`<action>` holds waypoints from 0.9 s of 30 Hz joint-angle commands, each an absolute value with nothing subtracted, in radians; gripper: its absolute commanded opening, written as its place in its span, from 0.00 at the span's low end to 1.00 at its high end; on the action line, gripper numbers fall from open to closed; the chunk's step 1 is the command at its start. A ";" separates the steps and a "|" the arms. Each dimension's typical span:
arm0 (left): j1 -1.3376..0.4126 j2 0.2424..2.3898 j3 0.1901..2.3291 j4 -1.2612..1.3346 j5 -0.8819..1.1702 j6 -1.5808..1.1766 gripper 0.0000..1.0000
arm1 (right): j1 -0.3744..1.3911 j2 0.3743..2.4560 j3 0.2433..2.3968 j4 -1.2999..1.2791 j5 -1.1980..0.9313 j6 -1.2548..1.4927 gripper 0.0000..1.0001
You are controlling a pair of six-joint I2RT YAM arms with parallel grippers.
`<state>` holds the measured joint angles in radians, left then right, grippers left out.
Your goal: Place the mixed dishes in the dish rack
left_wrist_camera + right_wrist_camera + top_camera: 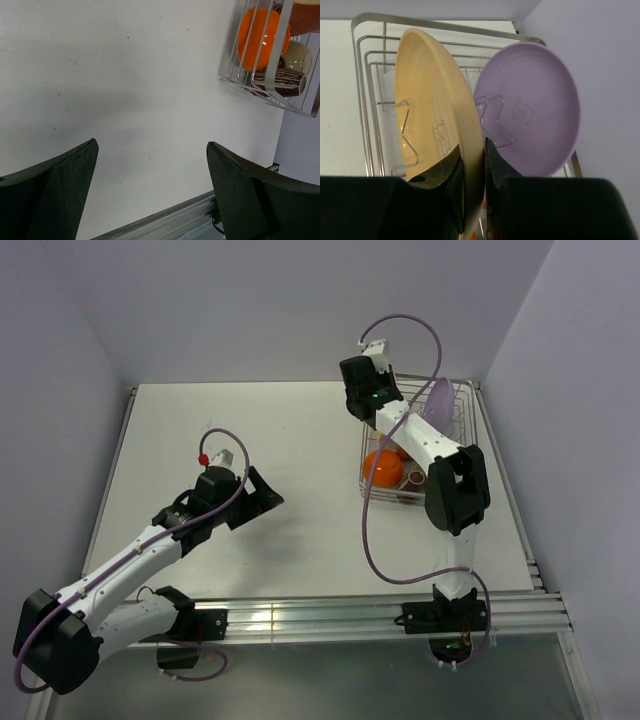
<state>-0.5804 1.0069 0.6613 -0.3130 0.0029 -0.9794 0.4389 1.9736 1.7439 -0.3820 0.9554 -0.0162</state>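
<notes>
My right gripper [474,150] is shut on the rim of a cream plate [427,100], which stands on edge between the tines of the dish rack [370,90]. Just right of it a lilac plate [535,100] also stands upright in the rack. The top view shows the dish rack [468,430] at the table's right, with an orange bowl [383,468] in its near end. My left gripper [152,150] hangs open over bare table, left of the rack. Its view catches the orange bowl [260,37], a mug with dark print [280,82] and a pale bowl [300,55] inside the rack.
The white table [250,430] is bounded by walls at the back and both sides. An aluminium rail [330,615] runs along its near edge, below my left gripper's fingers [240,195]. The rack sits close to the right wall.
</notes>
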 commanded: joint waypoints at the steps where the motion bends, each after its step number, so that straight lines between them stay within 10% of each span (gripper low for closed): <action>1: -0.583 0.989 0.670 -0.304 0.006 -0.948 0.96 | 0.439 2.008 1.807 -0.379 0.924 -0.002 0.10; 4: -0.584 0.979 0.666 -0.313 0.006 -0.951 0.96 | 0.437 2.042 1.856 -0.431 0.896 0.035 0.49; 10: -0.583 0.946 0.657 -0.331 0.006 -0.965 0.97 | 0.437 2.022 1.852 -0.474 0.894 0.084 0.93; 27: -0.584 0.838 0.591 -0.307 0.094 -0.976 0.99 | 0.587 1.412 1.292 -0.563 0.539 0.363 0.99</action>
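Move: The yellow plate, already in the right fingers, belongs upright at the rack's left rear; that slot's middle lies about 4 cm ahead of the right hand, 3 cm left and 11 cm below. The purple plate stands 8 cm to the hand's right, 1 cm ahead; the orange bowl sits 20 cm back and 6 cm left, and the red mug 14 cm straight back. From the left hand the slot is roughly 31 cm ahead, 29 cm right, slightly below. Lower the right gripper about 3 cm, easing slightly forward and left, to set the yellow plate into its slot, and open the fingers wide to let go of its rim. Then draw back some 12 cm over the rack, rising about 6 cm and turning the wrist some 20 degrees, left side up, so the fingers point more steeply down. Let the left hand ease back about 2 cm. ##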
